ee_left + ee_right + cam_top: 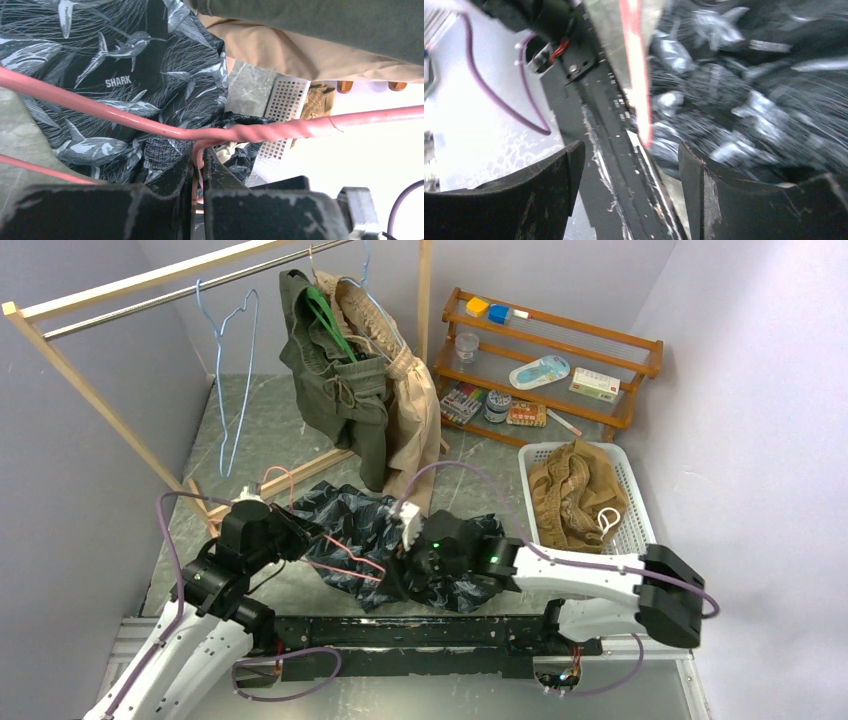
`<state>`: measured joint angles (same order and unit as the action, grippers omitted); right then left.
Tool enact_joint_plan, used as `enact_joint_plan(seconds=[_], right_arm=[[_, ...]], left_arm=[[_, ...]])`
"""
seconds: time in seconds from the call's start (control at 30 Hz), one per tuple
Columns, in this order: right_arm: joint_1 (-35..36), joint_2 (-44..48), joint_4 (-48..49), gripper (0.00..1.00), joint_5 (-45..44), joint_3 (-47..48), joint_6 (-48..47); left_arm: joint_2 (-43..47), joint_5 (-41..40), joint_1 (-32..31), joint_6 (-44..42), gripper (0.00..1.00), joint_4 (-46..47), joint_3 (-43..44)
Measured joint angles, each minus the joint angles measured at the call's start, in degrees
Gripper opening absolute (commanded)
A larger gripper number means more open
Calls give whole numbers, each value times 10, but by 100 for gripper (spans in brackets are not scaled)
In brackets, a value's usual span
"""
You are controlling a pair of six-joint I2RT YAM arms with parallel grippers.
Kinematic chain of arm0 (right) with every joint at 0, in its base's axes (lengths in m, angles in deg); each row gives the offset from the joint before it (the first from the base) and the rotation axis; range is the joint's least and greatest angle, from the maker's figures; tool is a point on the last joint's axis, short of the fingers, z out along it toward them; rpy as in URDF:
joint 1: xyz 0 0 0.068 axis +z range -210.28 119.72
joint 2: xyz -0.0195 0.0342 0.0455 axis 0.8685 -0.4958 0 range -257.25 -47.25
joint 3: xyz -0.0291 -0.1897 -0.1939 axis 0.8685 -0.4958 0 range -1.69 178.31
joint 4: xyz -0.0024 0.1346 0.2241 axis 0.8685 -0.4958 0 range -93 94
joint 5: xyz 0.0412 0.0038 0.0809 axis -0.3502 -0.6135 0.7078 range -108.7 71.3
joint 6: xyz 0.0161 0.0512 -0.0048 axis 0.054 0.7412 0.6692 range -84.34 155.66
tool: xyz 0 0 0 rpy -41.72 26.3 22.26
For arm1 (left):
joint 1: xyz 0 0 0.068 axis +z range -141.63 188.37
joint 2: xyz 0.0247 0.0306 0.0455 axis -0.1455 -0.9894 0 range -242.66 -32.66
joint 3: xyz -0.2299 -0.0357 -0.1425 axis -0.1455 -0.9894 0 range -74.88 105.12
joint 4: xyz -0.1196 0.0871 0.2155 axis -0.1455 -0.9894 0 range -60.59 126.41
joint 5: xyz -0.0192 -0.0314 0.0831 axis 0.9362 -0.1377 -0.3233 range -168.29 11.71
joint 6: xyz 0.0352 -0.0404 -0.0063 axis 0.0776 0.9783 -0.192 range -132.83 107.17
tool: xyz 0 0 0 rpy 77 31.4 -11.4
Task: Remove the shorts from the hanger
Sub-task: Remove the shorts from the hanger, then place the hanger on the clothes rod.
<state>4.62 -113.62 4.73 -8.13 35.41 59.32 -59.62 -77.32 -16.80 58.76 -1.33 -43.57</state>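
Note:
Dark navy shorts [375, 540] with a pale shark pattern lie crumpled on the table, beneath a pink wire hanger [345, 553]. My left gripper [303, 532] is shut on that pink hanger [260, 132], pinching the wire just under its twisted neck, with the navy shorts [125, 65] behind it. My right gripper [413, 540] hovers over the cloth's near edge with its jaws open and nothing between them. In the right wrist view the right gripper [630, 155] shows the blurred navy shorts [749, 90] and pink hanger [639, 75] beyond it. Olive shorts [335, 390] and beige shorts [410, 410] hang on the rail.
A wooden clothes rack [90, 390] spans the back left, with an empty blue hanger [235, 370] on its rail. A white basket [628, 480] at the right holds tan-brown shorts [570, 495]. Behind it is a wooden shelf [560, 335] with small items. A black rail [400, 635] runs along the near edge.

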Motion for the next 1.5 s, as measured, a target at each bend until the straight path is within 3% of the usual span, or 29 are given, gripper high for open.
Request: enact_joint_plan(seconds=[0.2, 0.43, 0.53, 0.67, 0.8, 0.83, 0.9, 0.93, 1.23, 1.33, 1.5], right_arm=[[37, -114, 32, 59, 32, 63, -30], [36, -136, 40, 35, 39, 74, -31], [35, -137, 42, 16, 45, 73, -30], [35, -143, 44, 0, 50, 73, -29], [30, -156, 19, 0, 40, 86, -18], [31, -157, 10, 0, 39, 91, -18], [32, -157, -2, 0, 38, 96, -16], [33, -157, -10, 0, 36, 97, -15], [35, -141, -54, 0, -50, 97, 27], [35, -124, -55, 0, -101, 97, 43], [35, -105, -55, 0, -176, 98, 53]], left_arm=[[-10, 17, 0, -9, 7, 17, 0], [-10, 19, 0, -17, 7, 20, 0], [-9, 23, 0, -19, 7, 23, 0], [-10, 24, 0, -24, 8, 23, 0], [-10, 25, 0, -33, 25, 23, -1], [-10, 25, 0, -33, 33, 24, -2], [-9, 27, 0, -37, 60, 27, -5], [-9, 29, 0, -38, 65, 30, -6], [-26, 34, 0, -66, 83, 27, -6], [-30, 34, 0, -78, 95, 19, -6], [-17, 34, 0, -88, 97, 16, -6]])
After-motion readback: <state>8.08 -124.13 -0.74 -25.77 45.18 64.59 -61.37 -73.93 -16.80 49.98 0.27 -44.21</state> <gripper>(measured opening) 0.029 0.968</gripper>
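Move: The right hand, open, has the free right-hand end of the pink hanger about 5 cm to its left, 2 cm back and slightly below. The shark-print shorts, already off the hanger, lie centred roughly 6 cm ahead of it and 12 cm lower; the basket is some 42 cm to its right, 17 cm ahead and 9 cm down. From the left hand, which grips the hanger near its neck, that same end is about 13 cm to the right, 8 cm back and a little lower. The right fingers pinch the pink hanger's free end, the hand having slid some 5 cm left onto it, slightly back and down. With that grip made, the left hand, almost in place, opens wide and lets go; the right hand dips a little, then draws the hanger about 5 cm forward and 3 cm right, rising again and turning some 20 degrees clockwise. ##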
